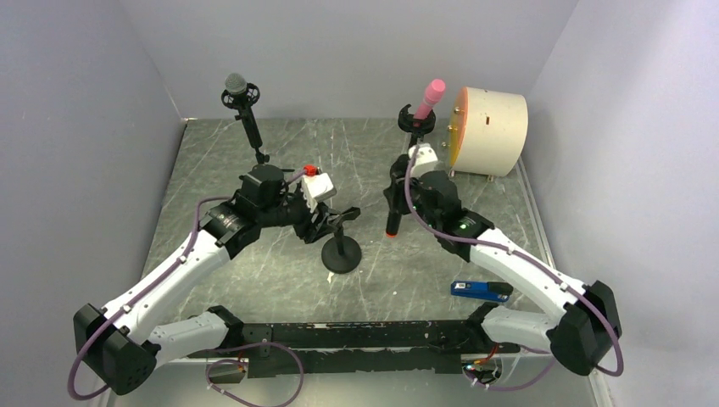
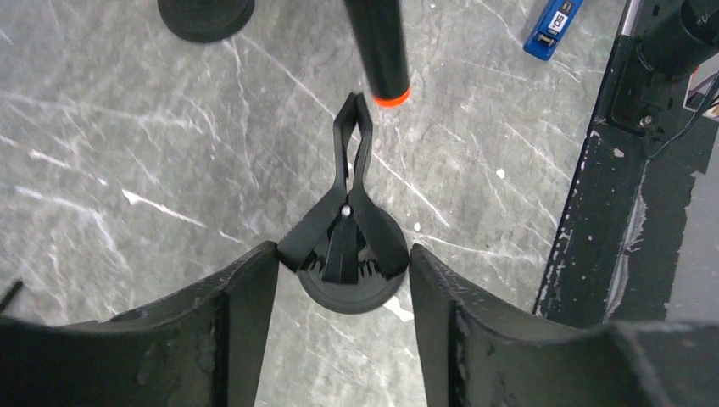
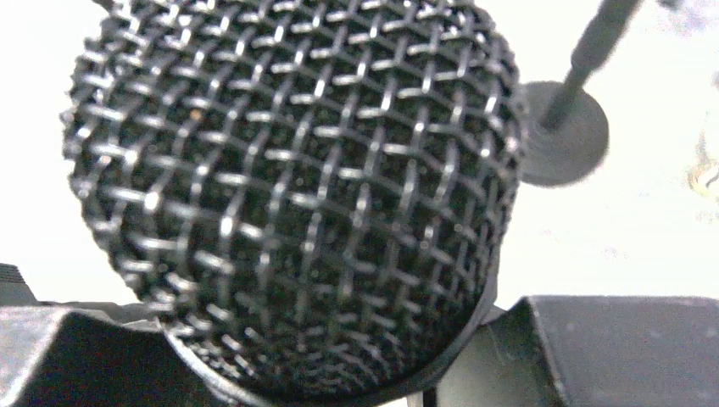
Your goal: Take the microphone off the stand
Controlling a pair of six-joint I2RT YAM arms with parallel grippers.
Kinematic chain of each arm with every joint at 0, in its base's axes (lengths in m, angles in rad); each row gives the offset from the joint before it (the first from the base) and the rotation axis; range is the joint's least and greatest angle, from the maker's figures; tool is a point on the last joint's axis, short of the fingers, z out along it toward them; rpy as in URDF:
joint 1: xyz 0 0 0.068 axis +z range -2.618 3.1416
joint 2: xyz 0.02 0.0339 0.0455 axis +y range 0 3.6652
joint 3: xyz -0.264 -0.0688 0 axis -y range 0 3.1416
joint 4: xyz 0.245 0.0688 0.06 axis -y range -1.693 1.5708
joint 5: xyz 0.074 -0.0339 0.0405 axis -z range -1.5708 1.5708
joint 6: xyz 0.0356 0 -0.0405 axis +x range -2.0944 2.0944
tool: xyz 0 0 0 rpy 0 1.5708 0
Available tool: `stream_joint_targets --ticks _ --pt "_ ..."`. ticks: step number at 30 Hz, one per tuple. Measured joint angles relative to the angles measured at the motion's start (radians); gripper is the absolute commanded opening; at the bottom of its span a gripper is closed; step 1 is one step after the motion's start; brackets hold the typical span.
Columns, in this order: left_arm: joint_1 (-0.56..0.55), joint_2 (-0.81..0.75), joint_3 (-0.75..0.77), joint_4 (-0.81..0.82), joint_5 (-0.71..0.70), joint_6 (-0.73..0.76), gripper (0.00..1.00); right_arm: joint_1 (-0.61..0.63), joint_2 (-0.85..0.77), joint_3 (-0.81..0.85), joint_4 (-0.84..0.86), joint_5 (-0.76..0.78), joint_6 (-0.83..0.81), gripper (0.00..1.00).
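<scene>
The black microphone [image 1: 393, 212] with an orange end ring is off its stand and hangs upright in my right gripper [image 1: 400, 182]. In the right wrist view its mesh head [image 3: 288, 186] fills the frame between my fingers [image 3: 593, 348], which are shut on it. The black stand [image 1: 342, 254] has a round base and a spring clip [image 2: 352, 161] on top, which holds nothing. My left gripper [image 2: 343, 263] is open, with its fingers [image 2: 246, 314] on either side of the clip's handles, at or very near them. The microphone's handle [image 2: 377, 47] hangs just beyond the clip's tip.
A grey microphone on a stand [image 1: 236, 83] is at the back left. A pink one on a stand [image 1: 432, 93] is at the back right, beside a cream drum [image 1: 492, 119]. A blue device [image 1: 479, 290] lies front right. The black rail [image 1: 356, 335] runs along the near edge.
</scene>
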Motion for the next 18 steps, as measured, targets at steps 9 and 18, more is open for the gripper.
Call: stream_joint_targets --ticks 9,18 --pt "-0.002 -0.006 0.003 -0.077 -0.04 -0.056 0.88 -0.176 -0.098 -0.15 -0.097 -0.092 0.095 0.23" --pt "-0.002 -0.163 -0.018 -0.097 -0.145 -0.107 0.88 -0.222 -0.072 -0.232 -0.198 -0.197 0.113 0.24"
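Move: My right hand already has the microphone just below its head. Bare table, about 8 cm right, 8 cm back and 20 cm below, lies under its way; the stapler is some 20 cm right and 15 cm back. The emptied stand's clamp is 12 cm left, 5 cm back and about level. From my left hand, whose fingers still flank it, the clamp lies roughly 3 cm right and 1 cm ahead. I keep my right grip on the microphone and carry it away from the stand, first swinging right about 7 cm, then mainly sinking some 12 cm and easing back 4 cm over the open table, fingers tipping down about 25 degrees. My left fingers spread on to nearly wide open, coming free of the clamp; after a small dip that hand backs off left about 3 cm, ending slightly higher. ##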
